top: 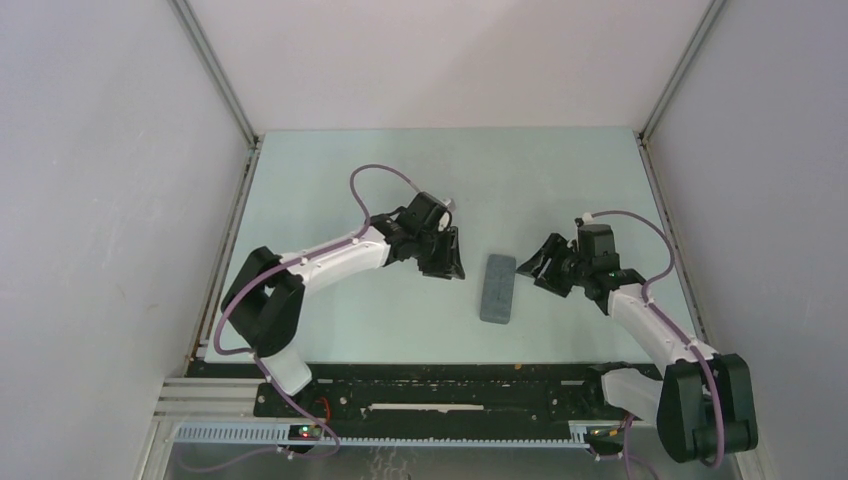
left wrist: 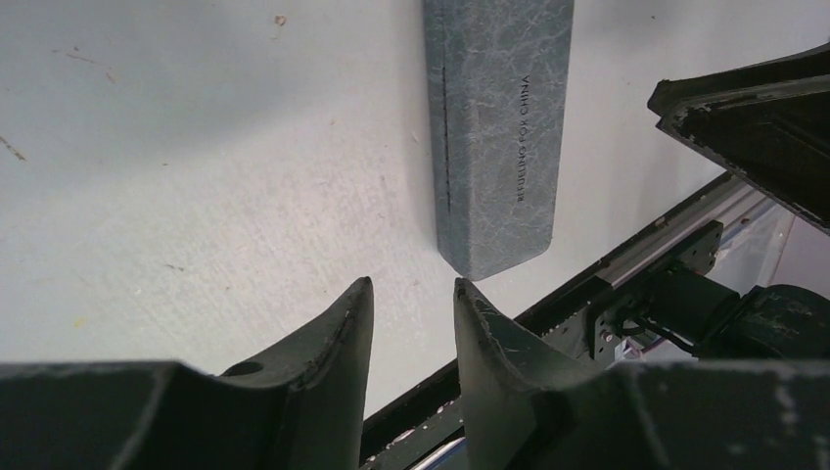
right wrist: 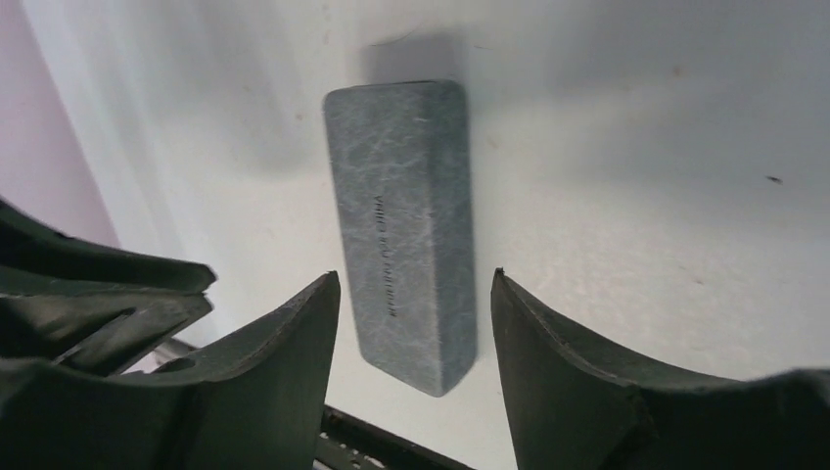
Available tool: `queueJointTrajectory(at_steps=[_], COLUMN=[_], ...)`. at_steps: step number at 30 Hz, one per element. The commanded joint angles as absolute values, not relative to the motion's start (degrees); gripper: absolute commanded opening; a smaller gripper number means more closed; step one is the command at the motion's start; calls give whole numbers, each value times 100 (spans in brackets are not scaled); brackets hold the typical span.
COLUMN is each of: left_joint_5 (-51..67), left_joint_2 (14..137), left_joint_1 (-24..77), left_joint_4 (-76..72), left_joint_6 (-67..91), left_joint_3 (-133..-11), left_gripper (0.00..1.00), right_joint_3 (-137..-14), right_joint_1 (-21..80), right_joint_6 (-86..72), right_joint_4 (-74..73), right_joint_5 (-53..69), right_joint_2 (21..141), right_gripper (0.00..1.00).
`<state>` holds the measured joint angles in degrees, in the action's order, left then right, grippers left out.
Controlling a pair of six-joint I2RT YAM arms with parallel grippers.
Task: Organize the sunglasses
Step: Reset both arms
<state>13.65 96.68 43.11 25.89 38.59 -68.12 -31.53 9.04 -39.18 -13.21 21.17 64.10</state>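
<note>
A slate-grey oblong case [top: 497, 288] lies closed and flat on the table between my two arms; it also shows in the left wrist view [left wrist: 497, 127] and the right wrist view [right wrist: 403, 225]. The sunglasses are out of view. My left gripper [top: 447, 262] hovers just left of the case, jaws apart with nothing between them [left wrist: 411, 286]. On the case's right side is my right gripper [top: 530, 266], open wide, its near end showing between the fingertips [right wrist: 416, 277] without touching them.
A black rail [top: 450, 385] runs along the near table edge by the arm bases. White enclosure walls [top: 120, 200] stand on the left, right and back. In the left wrist view the right gripper's dark finger [left wrist: 754, 127] shows at the upper right.
</note>
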Motion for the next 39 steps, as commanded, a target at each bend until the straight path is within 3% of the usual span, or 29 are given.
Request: queueJointTrajectory(at_steps=[1,5,10,17,29,39], left_joint_5=[1220,925,523,-452,-1802,-2089], left_joint_2=[9716,9532,8860,7539,5148,4932], left_joint_1=[4359,4360,4297,4052,3643,3626], left_joint_4=[2620,2661,2799,2918,2859,3032], left_joint_6=[3841,3875,3789,3623,3254,3141], left_joint_3=[-7186,-7081,-6768,-6180,-5469,-5416], left_gripper=[41,41,40,40,40,39], right_joint_3=[-3353,-3581,-3751,-3966,-4421,-4412], right_joint_1=[929,1500,2416,2689,2527,1569], right_joint_6=[-3515,-3525,-3757,-3571,-3214,-3317], right_joint_4=[-2073,-2527,-2731,-2664,-3182,-3206], right_joint_5=[1199,356,-622,-1037,-2947,-3165], right_joint_2=[6159,6135,6018,5626,4183,3815], right_gripper=[69,83,84,85,89,91])
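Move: On the bare table between the two hands lies the closed grey sunglasses case. From the left hand it is about 12 cm to the right, roughly 2 cm farther out and some 7 cm lower. From the right hand it is about 7 cm to the left, roughly 2 cm farther out and 6 cm below. Nothing else stands near it. Leaving the case between them, both empty hands go up and apart. The left, after a brief pause, climbs some 17 cm and swings as far left, fingers tilting up and turning counter-clockwise, opening unchanged. The right first dips slightly and draws back a little while spreading its fingers wider, then rises and moves right about 12 cm, tilting up and turning clockwise. ##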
